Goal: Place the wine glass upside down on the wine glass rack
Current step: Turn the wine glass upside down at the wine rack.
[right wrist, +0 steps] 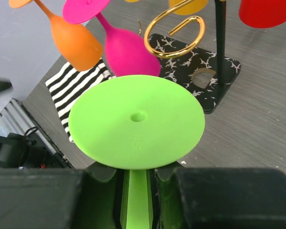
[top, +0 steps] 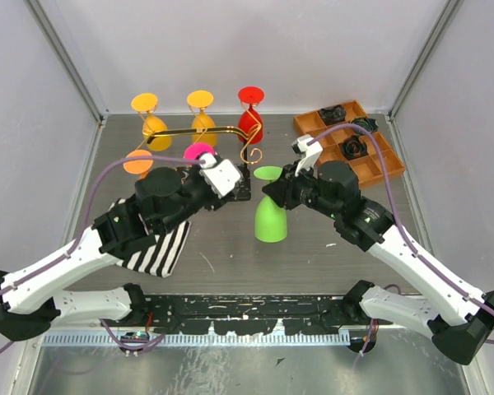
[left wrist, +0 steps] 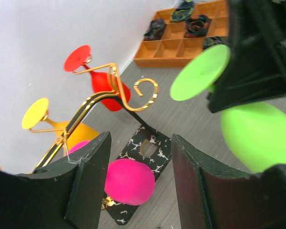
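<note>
A green wine glass [top: 270,220] hangs upside down over the table, foot [right wrist: 136,121] uppermost. My right gripper [right wrist: 139,191] is shut on its stem just under the foot; it sits right of the rack [top: 278,191]. The wine glass rack [top: 199,132] is a gold bar with scroll hooks [left wrist: 145,93] on a marbled base [left wrist: 150,143]. A pink glass [left wrist: 128,181] hangs bowl down at the rack's near end. My left gripper [left wrist: 140,143] stands open, and the pink bowl shows between and beyond its fingers, apart from the right one. From above, this gripper [top: 235,185] is over the base.
Red [top: 249,123], yellow [top: 152,123] and orange [top: 138,162] glasses hang upside down on the rack. An orange compartment tray [top: 370,169] holding dark parts stands at the back right. A black-and-white striped cloth [top: 160,247] lies under my left arm.
</note>
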Robot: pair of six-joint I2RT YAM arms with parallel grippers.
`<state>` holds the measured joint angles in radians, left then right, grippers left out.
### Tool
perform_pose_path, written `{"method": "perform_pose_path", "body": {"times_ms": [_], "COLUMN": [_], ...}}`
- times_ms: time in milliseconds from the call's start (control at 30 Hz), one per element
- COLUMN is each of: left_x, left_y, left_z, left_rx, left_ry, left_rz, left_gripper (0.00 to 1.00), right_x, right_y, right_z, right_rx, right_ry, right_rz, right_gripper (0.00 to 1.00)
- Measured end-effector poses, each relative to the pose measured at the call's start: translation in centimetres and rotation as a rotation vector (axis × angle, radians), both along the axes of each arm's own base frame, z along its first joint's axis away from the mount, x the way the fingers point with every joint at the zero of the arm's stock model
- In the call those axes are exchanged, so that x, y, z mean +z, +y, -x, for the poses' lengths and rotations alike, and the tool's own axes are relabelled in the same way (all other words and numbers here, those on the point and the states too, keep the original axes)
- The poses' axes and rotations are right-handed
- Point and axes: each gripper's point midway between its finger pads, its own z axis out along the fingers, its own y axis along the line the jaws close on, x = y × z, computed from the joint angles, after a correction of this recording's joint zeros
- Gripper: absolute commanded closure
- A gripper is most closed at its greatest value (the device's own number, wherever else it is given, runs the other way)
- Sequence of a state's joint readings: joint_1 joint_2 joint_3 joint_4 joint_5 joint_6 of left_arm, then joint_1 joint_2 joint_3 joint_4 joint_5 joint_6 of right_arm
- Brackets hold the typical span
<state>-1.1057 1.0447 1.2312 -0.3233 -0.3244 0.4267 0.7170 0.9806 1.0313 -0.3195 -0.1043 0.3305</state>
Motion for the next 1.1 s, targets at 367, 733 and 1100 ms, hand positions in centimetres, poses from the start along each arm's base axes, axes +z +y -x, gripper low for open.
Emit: {"method": "perform_pose_path", "body": {"times_ms": [367, 733, 1100], "left_x": [4.0, 2.9, -0.1], "left_y": [5.8, 6.6, 6.6], "left_z": [-7.2, -10.6, -10.7], "left_rx": [0.271, 0.352, 0.358], "left_ry": [0.155, 0.262, 0.306], "left_rz": [0.241, 0.267, 0.22], "left_gripper": [0.37, 0.37, 0.37], "right_x": [-1.6, 0.4, 1.0], "right_y": [-2.0, -3.8, -3.6], "right_z": [-1.2, -2.8, -5.5], "right_rx": [-0.095, -0.201, -0.206], "right_ry": [-0.081, -0.316, -0.461], "right_rz": [0.053, 0.003, 0.007], "right_gripper": [0.99, 1.0, 1.0]}}
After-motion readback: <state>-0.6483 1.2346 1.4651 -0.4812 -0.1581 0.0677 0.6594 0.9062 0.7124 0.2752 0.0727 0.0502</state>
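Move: My right hand already holds the green glass by the stem, base up. The rack's empty front hook lies about 9 cm ahead of it, 6 cm to its left and roughly level; the red glass's base is some 16 cm beyond that hook. My left hand, empty and open, heads for the rack by the pink glass's base, about 12 cm ahead, 8 cm left and 6 cm below; the middle yellow glass's base is some 15 cm beyond that. My right hand keeps its grip on the stem, swings right about 4 cm with a small dip, then goes forward some 5 cm, fingers tipping up about 25 degrees so that the green bowl swings forward under its base. My open left hand leaves its side, arcing about 11 cm forward and 6 cm left, up and then down again over the pink glass's base, turning counter-clockwise and tipping its fingers down. ##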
